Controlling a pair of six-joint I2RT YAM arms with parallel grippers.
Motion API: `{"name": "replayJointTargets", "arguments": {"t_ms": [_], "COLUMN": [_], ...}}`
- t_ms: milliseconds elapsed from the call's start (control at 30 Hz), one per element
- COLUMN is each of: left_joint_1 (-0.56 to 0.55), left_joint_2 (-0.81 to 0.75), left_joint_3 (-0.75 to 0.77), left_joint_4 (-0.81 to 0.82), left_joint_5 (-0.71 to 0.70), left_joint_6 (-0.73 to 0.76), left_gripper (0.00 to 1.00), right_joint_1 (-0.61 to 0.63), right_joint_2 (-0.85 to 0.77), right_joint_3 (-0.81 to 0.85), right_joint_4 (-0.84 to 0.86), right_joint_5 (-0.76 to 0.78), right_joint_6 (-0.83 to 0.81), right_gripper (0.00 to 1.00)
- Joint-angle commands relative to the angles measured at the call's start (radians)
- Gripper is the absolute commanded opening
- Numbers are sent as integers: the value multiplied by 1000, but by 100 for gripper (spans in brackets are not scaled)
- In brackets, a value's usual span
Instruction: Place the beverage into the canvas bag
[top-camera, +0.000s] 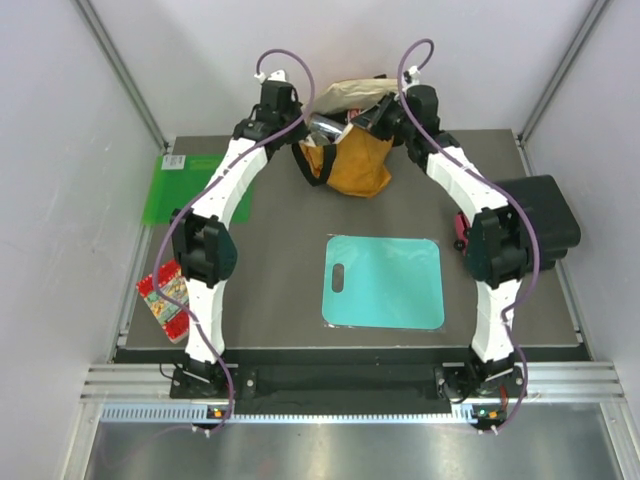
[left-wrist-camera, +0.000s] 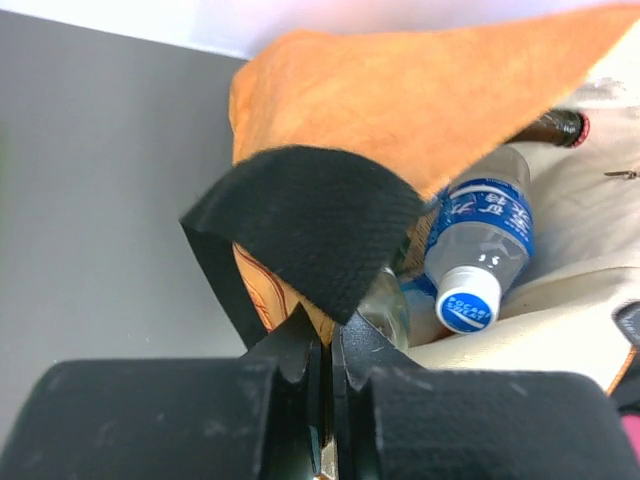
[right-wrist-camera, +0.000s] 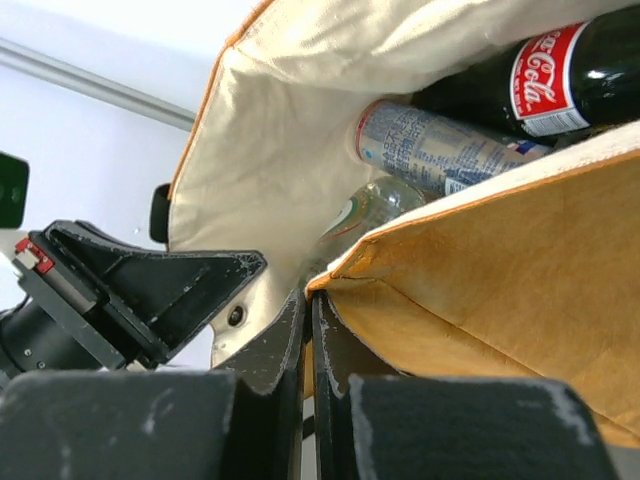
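The canvas bag (top-camera: 355, 160), mustard-yellow with black straps, lies at the back of the table with its mouth held open. My left gripper (left-wrist-camera: 328, 335) is shut on its rim beside a black strap (left-wrist-camera: 300, 225). My right gripper (right-wrist-camera: 308, 305) is shut on the opposite rim (right-wrist-camera: 450, 215). Several beverages lie inside against the cream lining: a Pocari Sweat bottle (left-wrist-camera: 480, 240), a Coca-Cola bottle (right-wrist-camera: 560, 65), a silver can (right-wrist-camera: 430, 145) and a clear bottle (right-wrist-camera: 365, 215). From above, the left gripper (top-camera: 292, 122) and right gripper (top-camera: 375, 117) flank the bag mouth.
A teal cutting board (top-camera: 385, 280) lies mid-table in front of the bag. A green mat (top-camera: 185, 185) is at the left edge, with a colourful snack packet (top-camera: 165, 300) nearer me. A black boxy object (top-camera: 545, 215) sits at the right edge.
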Motion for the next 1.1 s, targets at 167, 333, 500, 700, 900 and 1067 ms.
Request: {"name": "replayJointTargets", "arguments": {"t_ms": [167,333,500,700,900,1067], "left_joint_1": [5,6,5,6,6,6], "left_joint_2": [-76,-111,-188,-220,-240,-265], "left_joint_3": [-32,-131,-280,-320,-321,-323], "left_joint_4": [365,369,400,363,345,319], "left_joint_5": [-26,0,-26,-60,-75,-106], "left_joint_6": [0,0,24,64,89,109], "left_gripper": [0,0,16,22,36,50], "right_joint_1": [-22,-31,-36,-37,-37,-39], "right_joint_2": [-273,-333,-349,-376,-416,-468], "right_joint_3": [-271,-398,-419,-425,-448,-478], "right_joint_4": [496,500,474,412,356,314], "right_joint_5": [-53,-36,-34,-23,-23,-27], "right_joint_6": [41,29,30,20,-9,-60], "right_gripper": [0,3,30,39,43,50]}}
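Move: Both hands already pinch the lifted canvas bag's rim. From the left hand the bag's middle lies about 9 cm right, 3 cm back and 13 cm below; the blue-label bottle inside is some 5 cm right, 1 cm back and 8 cm lower. From the right hand the bag's middle is about 2 cm left, 3 cm back and 14 cm down, with the cola bottle some 3 cm ahead, level sideways and 12 cm below. Both hands lower the bag's rim about 4 cm, the right drawing back, then open, let go and rise. ##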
